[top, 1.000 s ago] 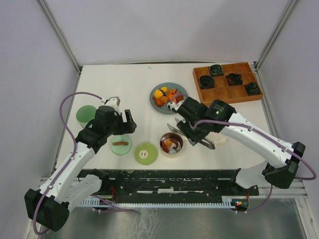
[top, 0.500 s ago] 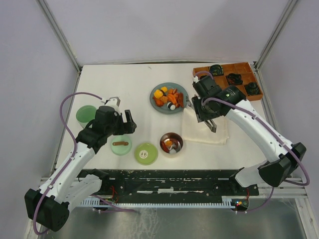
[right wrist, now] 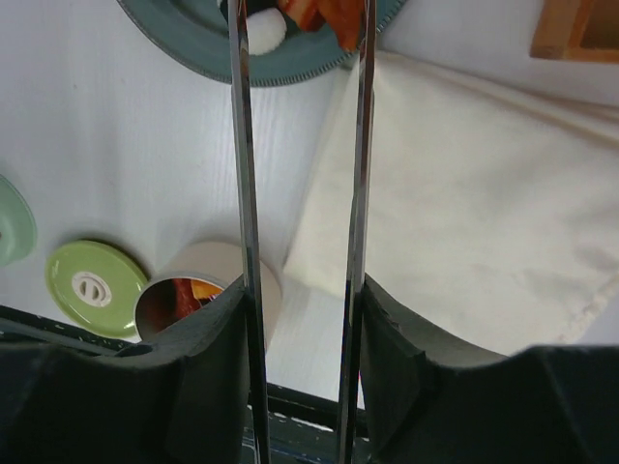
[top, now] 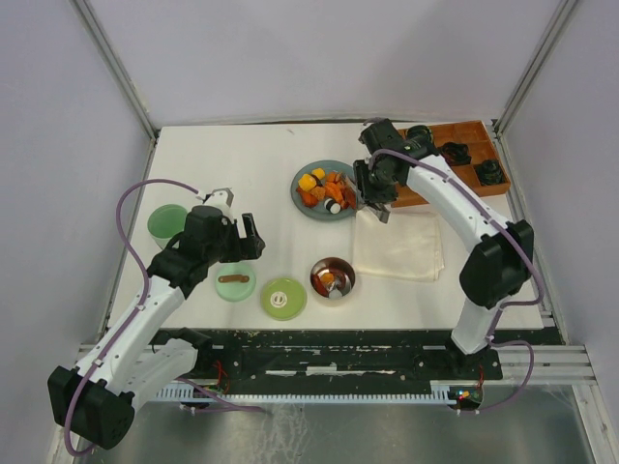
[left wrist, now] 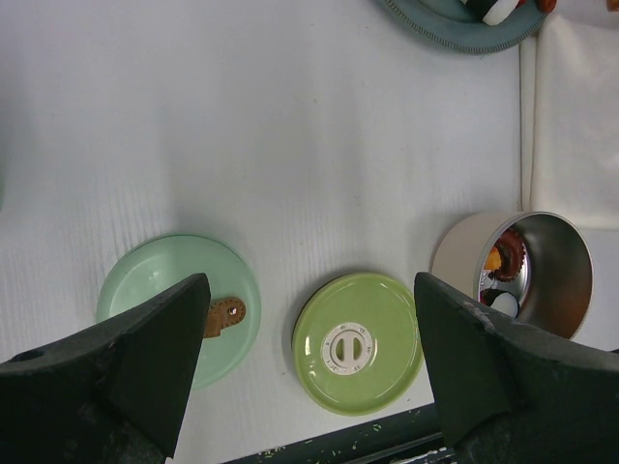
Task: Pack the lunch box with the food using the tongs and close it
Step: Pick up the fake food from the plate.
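My right gripper (top: 373, 199) is shut on the silver tongs (right wrist: 240, 145), whose two thin arms run up to the grey-blue plate (top: 329, 163). Their tips reach among the orange and yellow food (top: 324, 186) there, beside a white roll piece (right wrist: 266, 29). The small steel bowl (top: 349, 269) holds a few pieces of food (top: 329, 280). Its lime-green lid (top: 283, 298) and the mint flat lid (top: 235, 281) with the brown handle lie left of it. The mint canister (top: 167, 224) stands at the far left. My left gripper (left wrist: 309, 333) hovers open above the two lids, holding nothing.
A folded cream cloth (top: 398, 245) lies right of the bowl, under my right arm. The compartmented wooden tray (top: 440, 179) with dark objects sits at the back right. A black rail runs along the table's near edge.
My right arm has swung from over the steel bowl back to the plate, carrying the tongs. The left arm has not moved.
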Available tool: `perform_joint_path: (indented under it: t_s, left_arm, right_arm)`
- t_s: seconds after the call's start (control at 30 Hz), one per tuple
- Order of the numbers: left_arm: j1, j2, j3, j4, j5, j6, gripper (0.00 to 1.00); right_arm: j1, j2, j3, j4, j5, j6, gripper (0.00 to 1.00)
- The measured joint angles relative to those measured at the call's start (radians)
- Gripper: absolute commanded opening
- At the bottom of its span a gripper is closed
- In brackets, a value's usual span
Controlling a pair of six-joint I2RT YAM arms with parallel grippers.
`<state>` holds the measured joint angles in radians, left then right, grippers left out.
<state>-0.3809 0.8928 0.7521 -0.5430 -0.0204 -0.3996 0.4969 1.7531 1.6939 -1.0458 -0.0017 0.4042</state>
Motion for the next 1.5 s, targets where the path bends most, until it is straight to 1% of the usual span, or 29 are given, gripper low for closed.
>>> perform_joint_path:
  t_s: [0.17, 0.3, 0.5, 0.83, 1.0, 1.17, 1.23, 1.37, 1.5]
  left_arm:
    - [0.0, 0.0, 0.0, 0.0, -0.001, 0.0, 0.92]
    - [0.0, 0.0, 0.0, 0.0, -0.003, 0.0, 0.92]
    - [0.0, 0.0, 0.0, 0.0, -0.003, 0.0, 0.92]
    - [0.0, 0.0, 0.0, 0.0, -0.003, 0.0, 0.92]
    - [0.0, 0.0, 0.0, 0.0, -0.003, 0.0, 0.92]
    - [0.0, 0.0, 0.0, 0.0, -0.003, 0.0, 0.92]
    - [0.0, 0.0, 0.0, 0.0, -0.003, 0.0, 0.92]
    - [0.0, 0.0, 0.0, 0.0, -0.003, 0.0, 0.92]
    - [0.0, 0.0, 0.0, 0.0, -0.003, 0.0, 0.92]
  right_arm:
    - [-0.011, 0.131, 0.114, 0.032, -0.041, 0.015, 0.5]
    - [-0.016, 0.206, 0.191, 0.035, -0.04, 0.021, 0.48]
    - [-0.04, 0.259, 0.235, 0.043, -0.042, 0.047, 0.46]
    - [-0.093, 0.403, 0.305, 0.061, -0.076, 0.101, 0.43]
    - [-0.1, 0.437, 0.352, 0.065, -0.116, 0.113, 0.43]
    - [-0.104, 0.454, 0.356, 0.071, -0.164, 0.124, 0.42]
    - [-0.105, 0.459, 0.356, 0.07, -0.178, 0.127, 0.39]
    - [-0.106, 0.459, 0.356, 0.071, -0.186, 0.132, 0.29]
    - [-0.106, 0.459, 0.356, 0.074, -0.186, 0.136, 0.25]
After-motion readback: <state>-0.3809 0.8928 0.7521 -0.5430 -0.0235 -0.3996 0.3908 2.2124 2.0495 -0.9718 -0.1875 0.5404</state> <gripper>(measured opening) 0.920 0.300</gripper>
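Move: The right hand, holding the metal tongs, is heading for the brown chicken pieces on the right side of the plate, about 13 cm ahead, 8 cm to the left and 15 cm below. The rice roll is some 6 cm ahead and 11 cm left; the steel bowl some 18 cm back and 10 cm left; the cloth's middle about 6 cm back and 9 cm right. From the idle left hand those chicken pieces are roughly 22 cm ahead, 25 cm right. Forward and a little left, then down as it slows, the right hand carries the tongs about 10 cm out and 7 cm lower over the right part of the plate, its wrist tilting some 10 degrees and turning slightly clockwise. Once there it nearly stops, and the fingers, still gripping the tongs, squeeze the blades closer together over the carrots and chicken. ##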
